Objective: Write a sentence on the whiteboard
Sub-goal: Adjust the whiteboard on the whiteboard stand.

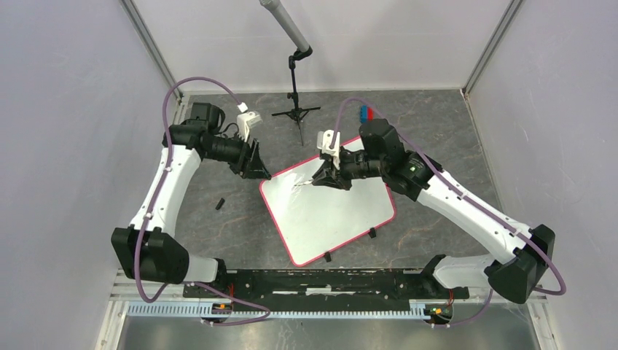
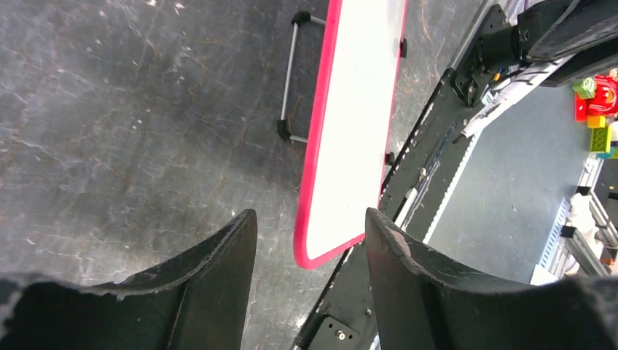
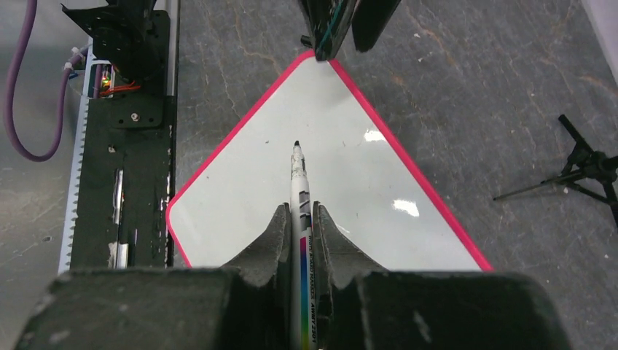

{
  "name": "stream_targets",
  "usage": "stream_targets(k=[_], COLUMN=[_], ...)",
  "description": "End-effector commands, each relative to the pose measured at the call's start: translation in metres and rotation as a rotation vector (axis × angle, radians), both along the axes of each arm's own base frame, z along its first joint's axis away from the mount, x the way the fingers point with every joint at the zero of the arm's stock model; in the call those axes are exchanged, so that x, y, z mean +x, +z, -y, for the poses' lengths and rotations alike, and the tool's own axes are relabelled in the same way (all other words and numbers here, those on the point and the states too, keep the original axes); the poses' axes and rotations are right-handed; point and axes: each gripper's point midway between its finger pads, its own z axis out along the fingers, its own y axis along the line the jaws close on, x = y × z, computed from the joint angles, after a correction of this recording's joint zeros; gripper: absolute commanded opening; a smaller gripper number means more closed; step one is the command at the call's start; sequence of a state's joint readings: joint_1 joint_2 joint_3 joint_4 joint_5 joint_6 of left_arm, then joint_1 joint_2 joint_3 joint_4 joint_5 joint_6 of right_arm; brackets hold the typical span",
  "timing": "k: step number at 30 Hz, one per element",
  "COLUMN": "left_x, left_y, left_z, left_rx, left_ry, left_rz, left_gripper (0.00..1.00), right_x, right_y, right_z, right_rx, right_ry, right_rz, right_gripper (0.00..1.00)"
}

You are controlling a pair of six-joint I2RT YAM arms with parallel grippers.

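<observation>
The whiteboard (image 1: 335,215), white with a pink-red rim, stands propped up at a slant and turned at an angle on the dark table. No sentence shows on its face (image 3: 350,182). My right gripper (image 1: 326,179) hovers over the board's far edge, shut on a white marker (image 3: 299,182). The marker's black tip points forward at the board, just short of it or touching; I cannot tell which. My left gripper (image 1: 255,166) hangs beside the board's far-left corner. Its jaws stand open with nothing between them (image 2: 310,226); the board's rim (image 2: 313,182) shows through the gap.
A small black piece (image 1: 219,204) lies on the table left of the board. A black tripod stand (image 1: 295,113) holding a grey tube stands at the back. A red and blue object (image 1: 365,112) sits behind the right arm. Black clips (image 1: 372,233) sit at the board's near edge.
</observation>
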State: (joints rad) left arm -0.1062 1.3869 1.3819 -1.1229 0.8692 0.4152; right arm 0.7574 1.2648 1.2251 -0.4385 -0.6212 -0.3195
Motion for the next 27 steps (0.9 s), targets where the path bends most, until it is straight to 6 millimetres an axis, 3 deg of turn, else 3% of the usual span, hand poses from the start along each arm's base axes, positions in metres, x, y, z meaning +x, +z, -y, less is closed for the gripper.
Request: stream_targets(k=[1, 7, 15, 18, 23, 27], left_x=[-0.005, -0.006, 0.008, 0.013, 0.016, 0.02], left_y=[-0.01, -0.026, -0.027, -0.026, -0.028, -0.026], left_z=[0.003, -0.003, -0.004, -0.009, -0.013, -0.014], left_rx=[-0.019, 0.009, 0.024, 0.062, 0.096, 0.112], left_ry=[0.019, 0.011, -0.011, -0.031, -0.079, -0.118], left_rz=[-0.041, -0.064, -0.033, -0.008, -0.024, 0.001], left_gripper=[0.62, 0.59, 0.2, 0.11, 0.03, 0.02], right_x=[0.008, 0.003, 0.0, 0.0, -0.001, -0.002], right_y=[0.035, 0.033, 0.026, 0.024, 0.023, 0.021], right_z=[-0.016, -0.013, -0.01, -0.011, -0.012, -0.014], right_rx=[0.068, 0.073, 0.053, 0.049, 0.049, 0.049], right_ry=[-0.005, -0.004, 0.005, 0.009, 0.019, 0.027], right_rz=[0.095, 0.096, 0.085, 0.081, 0.074, 0.064], right_gripper=[0.0, 0.0, 0.0, 0.0, 0.0, 0.0])
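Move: The whiteboard's pink frame, at its far-left corner, lies only about 3 cm below the left hand and 1 cm back, level with it sideways and free between the open fingers. The marker in the right hand is some 13 cm to the left hand's right, 4 cm nearer the base and slightly higher; a black cap lies on the table about 16 cm to its left and 2 cm back. From the right hand, that frame corner is about 13 cm left, 3 cm ahead and 6 cm below. The whiteboard's frame at the far-left corner gets pinched by the left gripper, which sinks about 3 cm over it, easing back 1 cm on the way, and closes from well open to nearly shut. With the frame between its fingertips it then draws forward about 1 cm, the wrist tipping some 5 degrees. The right hand shifts about 1.5 cm left and up, then holds still, keeping the marker. ##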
